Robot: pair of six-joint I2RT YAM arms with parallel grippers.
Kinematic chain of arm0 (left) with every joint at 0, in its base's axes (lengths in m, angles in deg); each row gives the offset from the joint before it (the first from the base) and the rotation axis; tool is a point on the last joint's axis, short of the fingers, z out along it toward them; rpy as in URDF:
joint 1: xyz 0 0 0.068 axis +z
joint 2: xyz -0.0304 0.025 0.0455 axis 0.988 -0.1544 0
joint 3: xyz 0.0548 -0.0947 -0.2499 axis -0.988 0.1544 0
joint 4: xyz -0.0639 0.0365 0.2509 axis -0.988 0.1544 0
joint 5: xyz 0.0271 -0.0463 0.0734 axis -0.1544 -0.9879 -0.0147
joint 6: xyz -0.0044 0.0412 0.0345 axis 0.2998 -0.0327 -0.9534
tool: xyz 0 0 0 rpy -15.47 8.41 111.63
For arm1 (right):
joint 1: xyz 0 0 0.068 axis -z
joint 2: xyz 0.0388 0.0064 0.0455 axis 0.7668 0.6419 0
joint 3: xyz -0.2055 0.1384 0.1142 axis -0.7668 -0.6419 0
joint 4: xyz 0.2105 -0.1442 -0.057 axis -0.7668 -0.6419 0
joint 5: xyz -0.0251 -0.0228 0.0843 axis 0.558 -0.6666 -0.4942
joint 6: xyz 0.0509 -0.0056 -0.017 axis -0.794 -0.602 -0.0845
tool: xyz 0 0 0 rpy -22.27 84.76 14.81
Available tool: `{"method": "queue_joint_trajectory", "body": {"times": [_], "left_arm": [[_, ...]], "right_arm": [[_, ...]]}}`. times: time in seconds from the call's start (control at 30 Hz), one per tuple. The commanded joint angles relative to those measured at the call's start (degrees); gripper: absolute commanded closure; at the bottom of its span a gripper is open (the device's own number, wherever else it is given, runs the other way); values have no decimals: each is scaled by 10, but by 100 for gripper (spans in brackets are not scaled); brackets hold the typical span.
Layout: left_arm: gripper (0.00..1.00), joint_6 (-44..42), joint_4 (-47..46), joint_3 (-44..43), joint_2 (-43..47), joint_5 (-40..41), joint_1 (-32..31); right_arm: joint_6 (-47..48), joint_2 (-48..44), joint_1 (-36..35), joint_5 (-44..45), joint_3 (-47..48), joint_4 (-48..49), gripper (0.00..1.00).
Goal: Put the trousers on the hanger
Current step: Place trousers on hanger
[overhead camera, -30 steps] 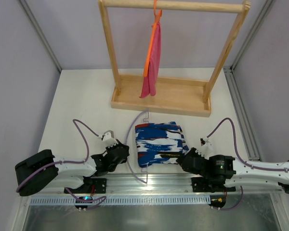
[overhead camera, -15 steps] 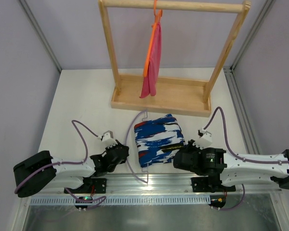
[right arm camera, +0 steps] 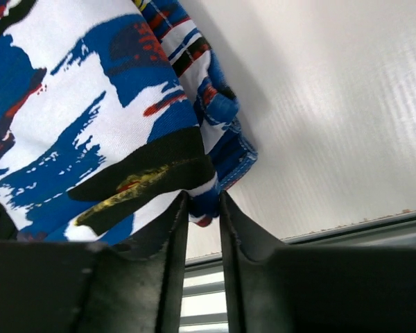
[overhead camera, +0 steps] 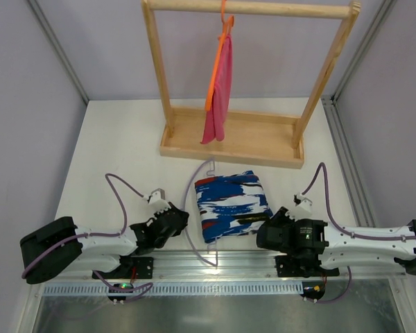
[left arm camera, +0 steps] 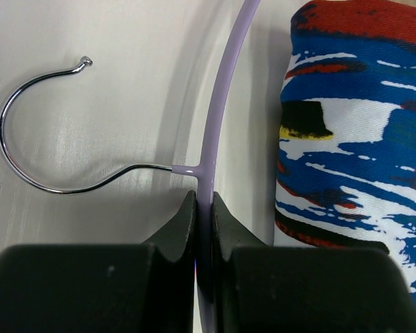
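The trousers [overhead camera: 232,205], folded into a blue, white, red and black printed pad, lie on the table between my two arms. Their near right corner [right arm camera: 218,156] sits between the tips of my right gripper [overhead camera: 265,232], whose jaws [right arm camera: 203,202] stand narrow with a fold of cloth loose between them. The pale lilac hanger [overhead camera: 188,208] lies along the trousers' left edge, its silver hook [left arm camera: 28,156] pointing left. My left gripper [left arm camera: 203,202] is shut on the hanger's bar [left arm camera: 222,104] just below the hook's stem. The trousers [left arm camera: 347,139] lie right of that bar.
A wooden rack [overhead camera: 229,149] stands at the back of the table, with an orange hanger and pink cloth [overhead camera: 218,90] on its top rail. A metal rail [overhead camera: 215,260] runs along the near edge, close behind both grippers.
My right gripper pushed the trousers' near right corner up and left, then drew back right; the trousers lie squarer again. Its jaws stand slightly wider. The left arm has barely moved.
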Motion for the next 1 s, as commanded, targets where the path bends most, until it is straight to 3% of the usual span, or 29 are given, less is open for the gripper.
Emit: {"method": "queue_joint_trajectory", "body": {"times": [0.0,0.07,0.1,0.2,0.33,0.5,0.6,0.67,0.83,0.97], "left_arm": [[100,0,38,3,-1,25,-5],[99,4,35,0,-1,23,-6],[100,4,38,-4,-2,22,-6],[99,8,53,-14,-11,26,-6],[99,13,52,-13,-19,27,-6],[100,16,48,-15,-31,27,-6],[100,16,54,-21,-35,25,-6],[100,16,57,-23,-34,25,-6],[100,17,60,-21,-25,24,-6],[100,12,70,-25,-14,26,-6]], "right_arm": [[55,-10,6,47,30,-88,71],[127,-30,6,25,40,-65,61],[150,-39,6,18,42,-38,47],[239,-92,6,5,42,12,32],[312,-166,12,31,66,7,15],[433,-210,42,65,99,23,8],[521,-184,82,41,114,58,7],[569,-152,125,-30,120,83,5],[732,-62,371,-271,59,249,5],[785,-10,535,-494,8,344,4]]}}
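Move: The right fingers sit at the near right corner of the folded trousers, whose middle lies about 12 cm to their left, 5 cm ahead and 4 cm below. Some 24 cm to that hand's left and 3 cm ahead is the hanger, along the trousers' left side, and the rack base is about 27 cm ahead and 12 cm left. From the left hand, the trousers' middle lies roughly 18 cm to the right and 3 cm ahead. The right hand opens its fingers wide to let go of the trousers' near right corner and rises about 10 cm almost in place, turning nearly 20 degrees counter-clockwise as its fingertips tip up. It then swings some 8 cm forward and sinks about 6 cm again with the fingertips tipping back down, open towards the right edge of the trousers farther out, while the left hand stays put and keeps its pinch on the hanger. ##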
